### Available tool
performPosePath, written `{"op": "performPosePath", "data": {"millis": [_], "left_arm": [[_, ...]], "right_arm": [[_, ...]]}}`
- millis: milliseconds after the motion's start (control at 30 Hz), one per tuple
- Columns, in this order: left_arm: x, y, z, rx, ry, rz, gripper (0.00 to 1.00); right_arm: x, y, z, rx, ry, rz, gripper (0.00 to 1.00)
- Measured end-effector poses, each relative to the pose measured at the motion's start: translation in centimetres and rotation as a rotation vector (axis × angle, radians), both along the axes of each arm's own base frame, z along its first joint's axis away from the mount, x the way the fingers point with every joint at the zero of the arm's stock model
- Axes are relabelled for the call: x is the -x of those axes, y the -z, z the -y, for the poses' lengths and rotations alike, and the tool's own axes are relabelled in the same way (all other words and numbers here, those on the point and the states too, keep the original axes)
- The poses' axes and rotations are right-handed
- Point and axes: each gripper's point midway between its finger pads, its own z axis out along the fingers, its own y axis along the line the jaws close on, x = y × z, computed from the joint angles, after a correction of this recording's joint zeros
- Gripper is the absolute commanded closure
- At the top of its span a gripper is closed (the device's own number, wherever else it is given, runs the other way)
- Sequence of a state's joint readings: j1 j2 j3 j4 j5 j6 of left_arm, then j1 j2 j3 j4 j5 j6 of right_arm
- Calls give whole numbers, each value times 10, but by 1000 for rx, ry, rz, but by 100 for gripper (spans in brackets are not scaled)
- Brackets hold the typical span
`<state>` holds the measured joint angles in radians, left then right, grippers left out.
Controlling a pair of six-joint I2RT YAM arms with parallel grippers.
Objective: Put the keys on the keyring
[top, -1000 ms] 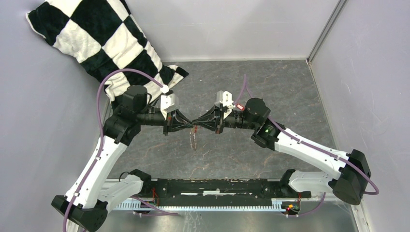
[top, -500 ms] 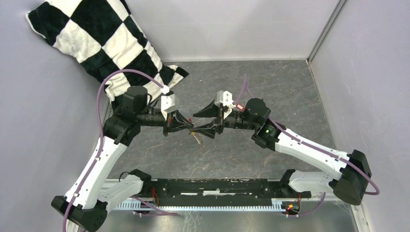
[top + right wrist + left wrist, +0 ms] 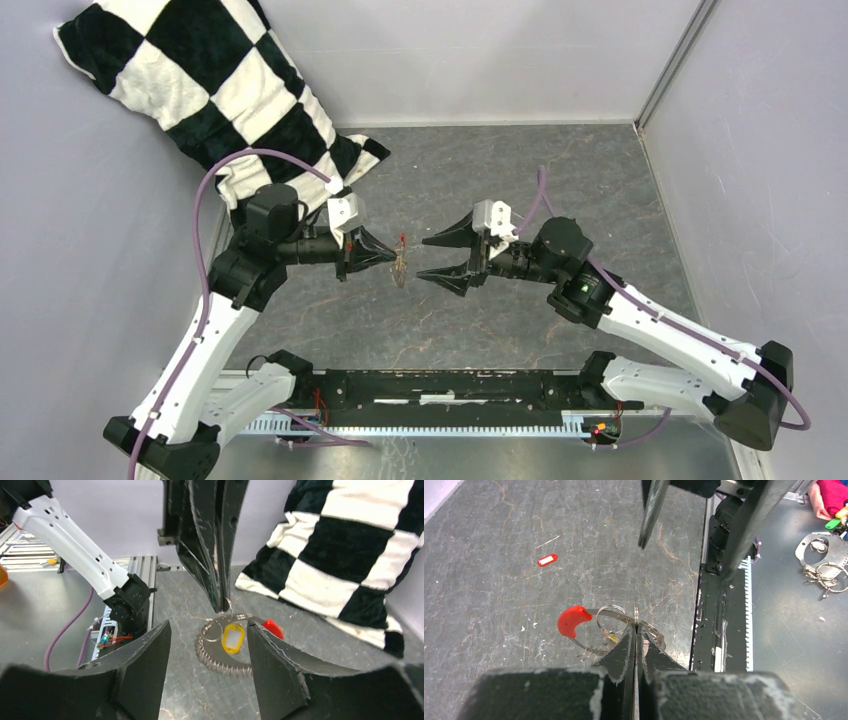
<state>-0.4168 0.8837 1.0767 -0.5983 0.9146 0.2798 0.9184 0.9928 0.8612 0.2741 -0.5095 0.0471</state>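
Note:
My left gripper (image 3: 393, 253) (image 3: 636, 622) is shut on the keyring (image 3: 613, 621), pinching a thin wire loop of it and holding it above the floor. In the right wrist view the keyring (image 3: 220, 662) hangs from the left fingers (image 3: 215, 555) as a grey coil arc with a red arc (image 3: 272, 627) and a yellow key (image 3: 233, 639) dangling on it. A red key with a white mark (image 3: 547, 560) lies on the floor, apart from it. My right gripper (image 3: 424, 260) (image 3: 209, 626) is open and empty, just right of the keyring and facing it.
A black-and-white checkered pillow (image 3: 220, 90) leans in the far left corner. Grey walls enclose the stone-patterned floor (image 3: 520, 180). A black rail (image 3: 450, 385) runs along the near edge. More rings and tags (image 3: 824, 565) lie on the metal surface beyond the rail.
My right gripper has opened and drawn back to the right, away from the keyring. The left gripper has pulled slightly left, still shut on the keyring.

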Motion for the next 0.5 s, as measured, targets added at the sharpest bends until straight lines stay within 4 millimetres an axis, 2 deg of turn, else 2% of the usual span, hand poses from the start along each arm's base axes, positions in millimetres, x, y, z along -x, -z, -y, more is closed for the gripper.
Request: {"op": "performPosePath", "data": {"millis": [67,233,367,500], "left_arm": [[2,-2,0,5,6,8,98],[9,-4,0,12,43,39,98],[16,-6,-1,13,85,80,98],[28,-13,-3,24,147,197,98]], "right_arm": [[-4,9,-2,27,11,-13,49],[-12,30,-7,112,21,-18,55],[-12,27,-14,145,-10,5,58],[-2,25,-15,141,-56,23,60]]}}
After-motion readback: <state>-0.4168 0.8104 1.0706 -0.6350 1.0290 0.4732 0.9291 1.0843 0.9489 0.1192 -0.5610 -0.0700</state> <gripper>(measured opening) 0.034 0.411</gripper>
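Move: The steel ring pinched in the left fingertips lies about 5 cm to the right hand's left, 1 cm ahead and some 3 cm lower. The yellow tag hangs roughly 4 cm below the ring and 1 cm farther out; the loop's red end is about 5 cm farther out than the ring and 4 cm below it. From the left hand, the open right fingers are about 6 cm right, 1 cm back and 3 cm above. Down about 3 cm and slightly forward, then left and back again, the right hand comes towards the ring, dipping its fingertips and narrowing its wide-open fingers by about a third. The left hand keeps its pinch and carries the ring back about 3 cm and slightly up, rolling and swinging some 10 degrees clockwise. The right fingers don't yet hold the ring. ##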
